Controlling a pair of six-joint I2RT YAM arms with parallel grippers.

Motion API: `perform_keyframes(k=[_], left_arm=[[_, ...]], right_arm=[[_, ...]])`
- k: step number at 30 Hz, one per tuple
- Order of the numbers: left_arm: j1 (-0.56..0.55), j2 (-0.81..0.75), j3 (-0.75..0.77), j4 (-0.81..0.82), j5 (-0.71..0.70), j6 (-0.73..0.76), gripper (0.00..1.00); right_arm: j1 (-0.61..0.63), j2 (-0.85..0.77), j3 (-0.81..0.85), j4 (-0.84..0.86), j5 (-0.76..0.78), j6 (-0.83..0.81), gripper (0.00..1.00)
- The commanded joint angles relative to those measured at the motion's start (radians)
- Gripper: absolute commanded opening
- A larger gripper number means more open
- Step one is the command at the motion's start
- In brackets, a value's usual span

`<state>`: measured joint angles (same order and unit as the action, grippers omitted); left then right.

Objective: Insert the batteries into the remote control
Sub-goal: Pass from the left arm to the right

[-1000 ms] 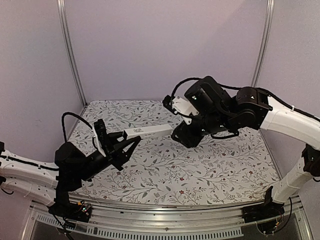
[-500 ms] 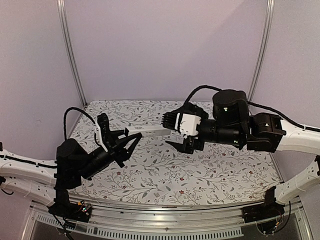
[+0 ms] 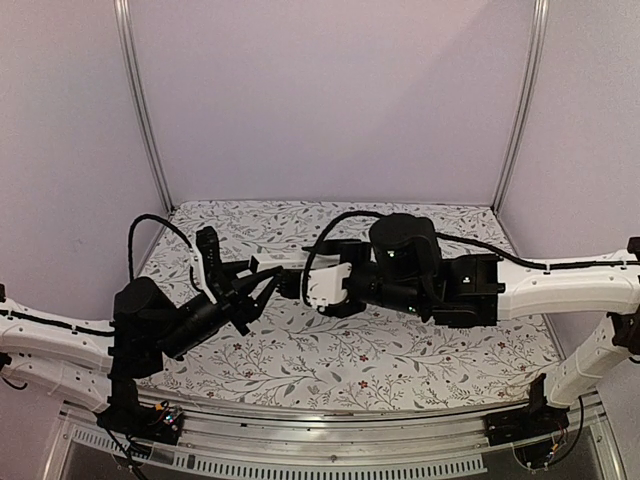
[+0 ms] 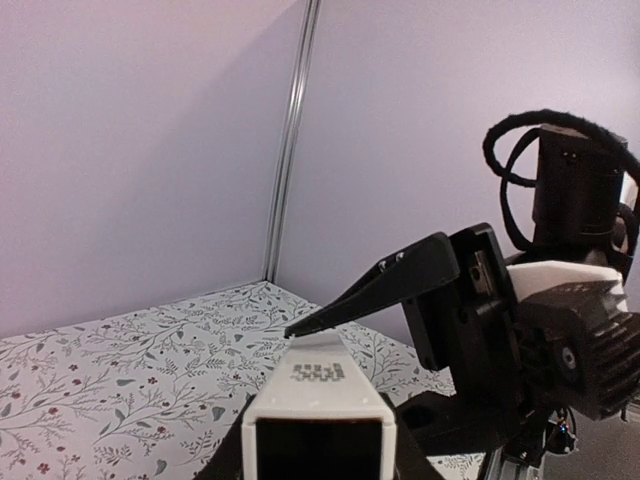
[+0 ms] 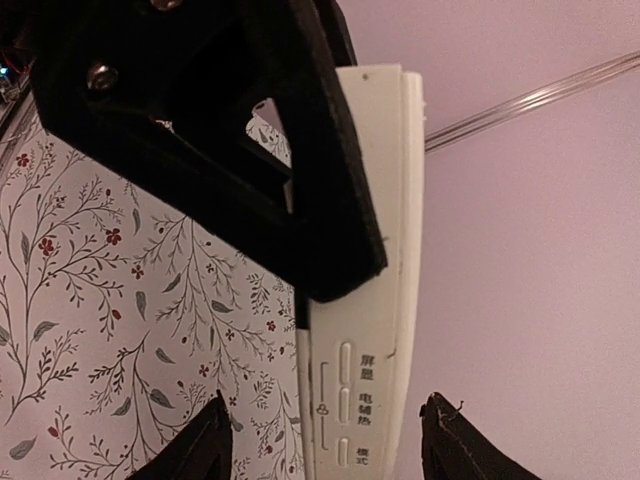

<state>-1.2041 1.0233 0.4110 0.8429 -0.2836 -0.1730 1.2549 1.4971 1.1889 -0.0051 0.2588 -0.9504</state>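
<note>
My left gripper (image 3: 258, 278) is shut on the remote control (image 3: 277, 263), a slim white bar held above the floral table and pointing right. In the left wrist view its near end (image 4: 318, 400) faces the camera. My right gripper (image 3: 300, 272) has come in over the bar's far end. In the right wrist view its two fingertips (image 5: 208, 440) straddle the remote control (image 5: 365, 330) with a gap on each side, so it is open. A black finger (image 5: 250, 150) of the left gripper lies across the bar. No batteries are in view.
A floral cloth (image 3: 400, 350) covers the table. Lilac walls with metal posts (image 3: 140, 110) close in the back and sides. The right arm (image 3: 560, 285) stretches low across the table from the right, with a cable loop (image 3: 335, 225) above its wrist.
My right gripper has swung left along the remote toward the left gripper, and its wrist has turned over. The left arm has held the remote nearly still.
</note>
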Motion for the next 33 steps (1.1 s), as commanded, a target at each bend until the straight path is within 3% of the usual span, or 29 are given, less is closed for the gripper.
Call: perform_keyframes(k=[1, 4, 8, 16, 25, 26, 30, 33], left_arm=[[0.000, -0.005, 0.030, 0.007, -0.009, -0.010, 0.00], [0.001, -0.006, 0.030, 0.007, -0.007, -0.008, 0.00], [0.001, -0.003, 0.031, 0.008, -0.006, -0.009, 0.00], [-0.001, -0.002, 0.026, 0.014, -0.007, -0.015, 0.00], [0.000, -0.006, 0.022, 0.015, -0.022, -0.013, 0.00], [0.000, -0.005, 0.020, 0.015, -0.026, -0.013, 0.03], [0.001, -0.007, 0.007, 0.048, -0.044, 0.010, 0.51], [0.000, -0.017, 0.008, 0.057, -0.033, 0.047, 0.75]], right_arm=[[0.001, 0.023, -0.032, 0.105, 0.091, -0.052, 0.61], [0.001, 0.025, -0.050, 0.129, 0.119, -0.064, 0.57], [0.000, 0.021, -0.063, 0.159, 0.143, -0.078, 0.40], [0.001, 0.028, -0.070, 0.214, 0.178, -0.100, 0.24], [0.000, 0.025, -0.058, 0.215, 0.187, -0.047, 0.17], [0.000, 0.025, -0.058, 0.215, 0.187, -0.041, 0.16], [-0.002, 0.019, -0.057, 0.215, 0.169, -0.012, 0.10], [-0.003, 0.012, -0.061, 0.213, 0.158, 0.014, 0.08]])
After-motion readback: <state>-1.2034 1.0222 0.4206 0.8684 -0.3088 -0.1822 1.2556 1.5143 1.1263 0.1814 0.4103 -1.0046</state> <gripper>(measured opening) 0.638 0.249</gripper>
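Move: The remote, still clamped near one end by the left gripper, lies across in front of the right gripper: its middle is about 4 cm to the right hand's left, level with it fore and aft. The left gripper sits about 8 cm to the left of the right hand, 3 cm farther back and 1 cm lower. From the left hand, the remote's middle is roughly 2 cm ahead, 4 cm to the right and 1 cm up. Ease the right gripper forward about 2 cm onto the free part of the remote, turning it a little clockwise (under 10 degrees) and closing its fingers until they pinch the remote on both faces. Hold there, let the left hand rise about 1 cm, then spread the left fingers wide to let go of their end. ##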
